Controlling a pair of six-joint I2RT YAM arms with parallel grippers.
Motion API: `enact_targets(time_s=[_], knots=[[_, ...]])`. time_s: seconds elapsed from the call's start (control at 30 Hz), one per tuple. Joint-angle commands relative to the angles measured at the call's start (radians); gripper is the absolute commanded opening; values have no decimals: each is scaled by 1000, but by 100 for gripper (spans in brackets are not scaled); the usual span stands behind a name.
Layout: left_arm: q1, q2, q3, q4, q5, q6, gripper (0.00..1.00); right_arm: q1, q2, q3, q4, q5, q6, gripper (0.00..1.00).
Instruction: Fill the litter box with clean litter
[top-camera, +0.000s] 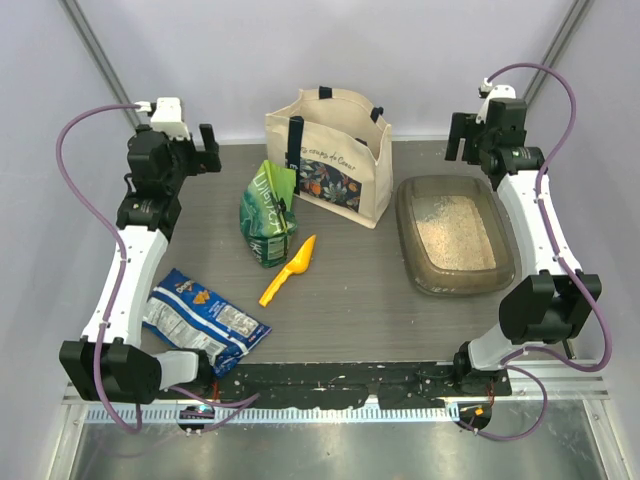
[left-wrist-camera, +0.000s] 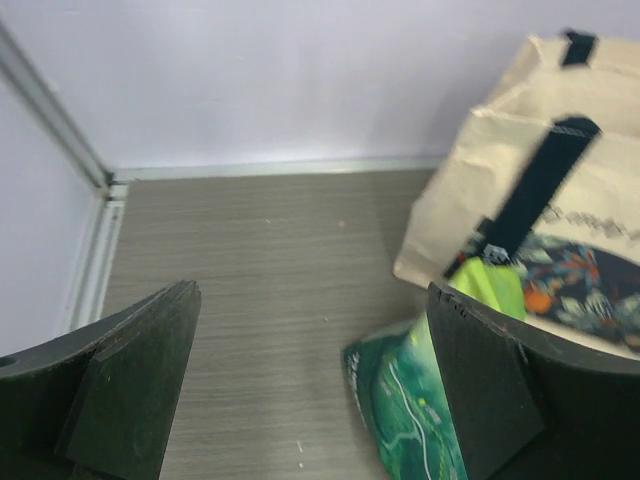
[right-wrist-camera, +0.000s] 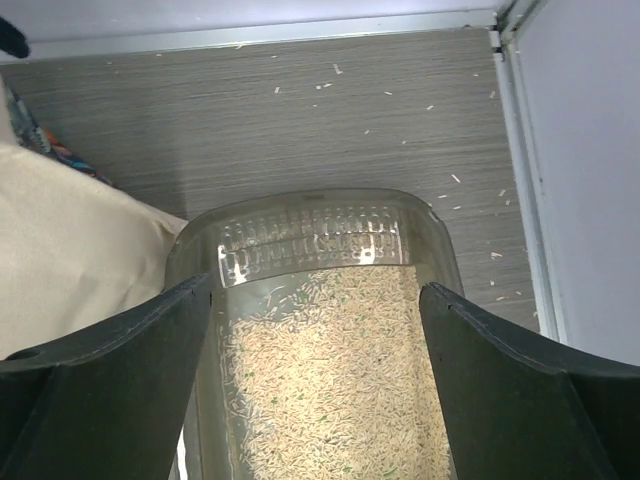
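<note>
The grey-brown translucent litter box (top-camera: 408, 225) lies at the right of the table, with pale beige litter (top-camera: 455, 233) spread over its floor. In the right wrist view the box's far rim (right-wrist-camera: 310, 215) and the litter (right-wrist-camera: 330, 380) fill the lower middle. My right gripper (top-camera: 470, 140) is open and empty, raised above the box's far end; it also shows in the right wrist view (right-wrist-camera: 315, 340). My left gripper (top-camera: 208, 150) is open and empty, raised at the far left, and also shows in the left wrist view (left-wrist-camera: 310, 380).
A cream tote bag (top-camera: 330, 155) stands at the back middle, with a green-and-white pouch (top-camera: 267, 212) leaning beside it. A yellow scoop (top-camera: 288, 270) lies mid-table. A blue snack bag (top-camera: 205, 318) lies front left. Stray granules (right-wrist-camera: 330, 85) dot the table beyond the box.
</note>
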Motion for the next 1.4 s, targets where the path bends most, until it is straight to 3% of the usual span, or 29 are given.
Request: enact_targets(time_s=[0.0, 0.03, 0.17, 0.27, 0.4, 0.5, 0.73, 0.83, 0.9, 0.97, 1.0, 1.1, 1.37], knots=[[-6, -22, 12, -78, 275, 119, 100, 1, -49, 36, 19, -111, -90, 90], [-10, -36, 9, -117, 308, 146, 100, 1, -60, 33, 10, -184, -181, 90], [-20, -55, 31, -285, 475, 281, 100, 29, -138, -26, -4, -503, -297, 90], [-21, -61, 51, -403, 539, 331, 100, 127, -149, -25, -52, -549, -303, 88], [-23, -42, 65, -552, 558, 345, 99, 332, -141, -28, -70, -567, -263, 83], [-23, -32, 42, -625, 540, 350, 100, 414, -106, -1, -67, -563, -220, 83], [-23, -64, -27, -645, 386, 287, 100, 579, 92, 116, 52, -428, -14, 82], [-21, -107, -66, -643, 322, 264, 100, 629, 266, 266, 85, -337, 104, 83], [-21, -136, -90, -642, 253, 261, 100, 662, 411, 416, 77, -316, 140, 77], [-21, -170, -147, -567, 54, 157, 100, 682, 495, 568, 56, -249, 194, 72], [-9, -174, -158, -551, -196, 100, 100, 702, 577, 611, 36, -237, 214, 71], [51, -209, -176, -571, -192, 83, 100, 731, 672, 716, 17, -221, 257, 71], [106, -282, -219, -596, -112, 36, 100, 774, 745, 700, 19, -194, 249, 68]])
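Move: The green litter bag stands about 47 cm to the right hand's left, 5 cm back and 19 cm below. The tote is about 32 cm left and 3 cm ahead, the yellow scoop about 42 cm left and 16 cm back on the table, the litter box some 4 cm left, 7 cm back and 25 cm down. The litter bag lies about 13 cm right of the left hand, 2 cm back and 26 cm lower. Right hand sweeps 47 cm left, sinking, to the litter bag's top; left draws 14 cm back and down. ##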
